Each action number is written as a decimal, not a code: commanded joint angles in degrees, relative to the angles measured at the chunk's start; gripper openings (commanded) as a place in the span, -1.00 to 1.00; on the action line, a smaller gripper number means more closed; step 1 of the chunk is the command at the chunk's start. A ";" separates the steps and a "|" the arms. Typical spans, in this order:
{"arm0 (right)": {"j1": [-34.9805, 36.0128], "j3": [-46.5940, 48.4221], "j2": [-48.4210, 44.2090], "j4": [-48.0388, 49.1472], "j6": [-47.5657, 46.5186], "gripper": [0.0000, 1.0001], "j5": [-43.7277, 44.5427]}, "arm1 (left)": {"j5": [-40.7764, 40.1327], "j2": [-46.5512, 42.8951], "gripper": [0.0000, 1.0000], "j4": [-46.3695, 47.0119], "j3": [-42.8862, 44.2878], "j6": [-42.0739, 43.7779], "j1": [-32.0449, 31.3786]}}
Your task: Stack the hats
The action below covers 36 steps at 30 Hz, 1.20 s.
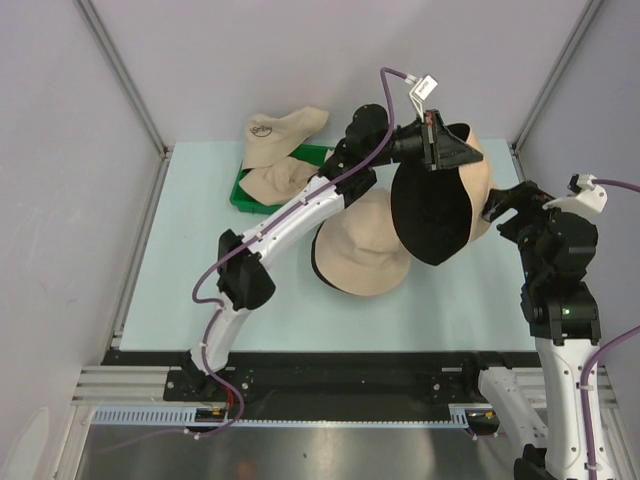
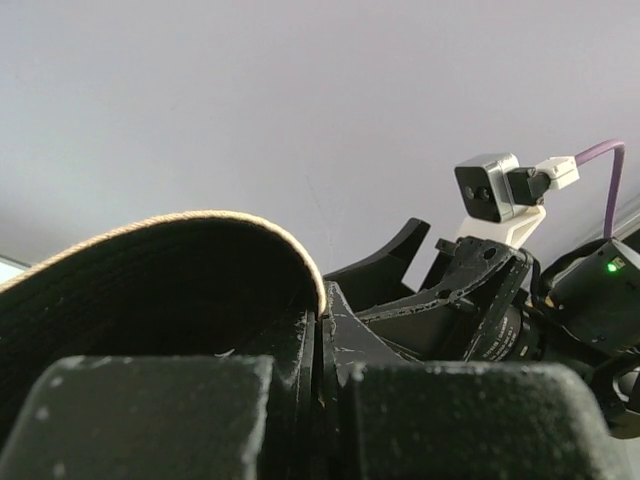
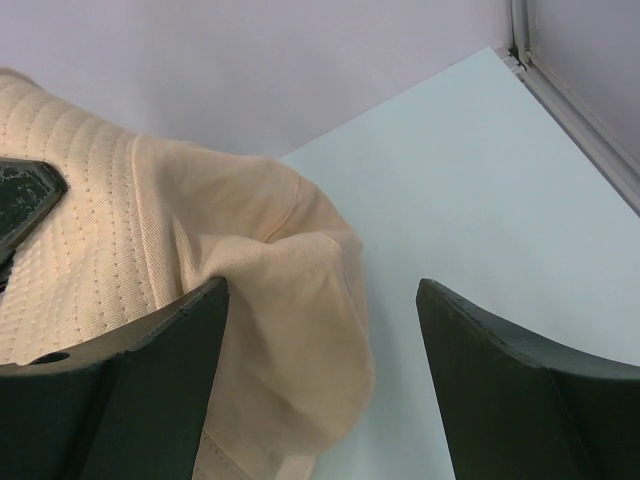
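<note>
My left gripper is raised at the back right and is shut on the brim of a beige hat, which hangs tilted and shows its black inner side. In the left wrist view the jaws pinch the brim edge, with the black underside to the left. My right gripper stands open just right of this hat. Its fingers straddle a fold of the beige crown without closing on it. A second hat lies flat at the table's middle. Two more hats rest at the back left.
A green tray sits at the back left under the two hats there. Grey walls and metal frame posts enclose the table. The right arm's wrist camera shows close to the left gripper. Pale table surface lies right of the held hat.
</note>
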 commanded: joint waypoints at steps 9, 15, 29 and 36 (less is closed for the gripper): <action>-0.01 4.40 -0.28 1.70 -1.72 0.62 2.07 | 2.69 3.25 -0.99 11.47 7.34 -5.69 -2.99; 0.08 4.05 -1.16 0.74 -1.90 0.62 2.43 | 2.87 3.26 -0.99 9.74 7.07 -4.47 -2.82; -0.09 1.94 -1.69 1.79 -0.85 0.63 1.12 | 0.94 -27.93 -0.99 7.09 -41.33 7.40 10.18; 0.08 0.89 -1.08 2.67 -0.41 0.62 -0.20 | -2.39 -41.21 -0.99 2.26 -56.02 12.40 15.46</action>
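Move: The left hand, pinching a tan bucket hat by its brim, is high and to the right of the stacked hats. Their middle lies about 14 cm to its left, 6 cm farther out and some 38 cm below. The green bin is roughly 30 cm left, 27 cm ahead and 40 cm below. The open right gripper is only about 5 cm right, 4 cm back and 8 cm lower; from the right hand the stack lies some 19 cm left, 9 cm ahead and 30 cm below. Backing off and rising about 3 cm at first, the left hand then turns round and sweeps left, down and somewhat forward, some 17 cm left and 12 cm down, bringing the hanging hat over the stack. In the sweep the wrist swings about 20 degrees counter-clockwise and its fingers tip upward, keeping their shut pinch on the brim. ##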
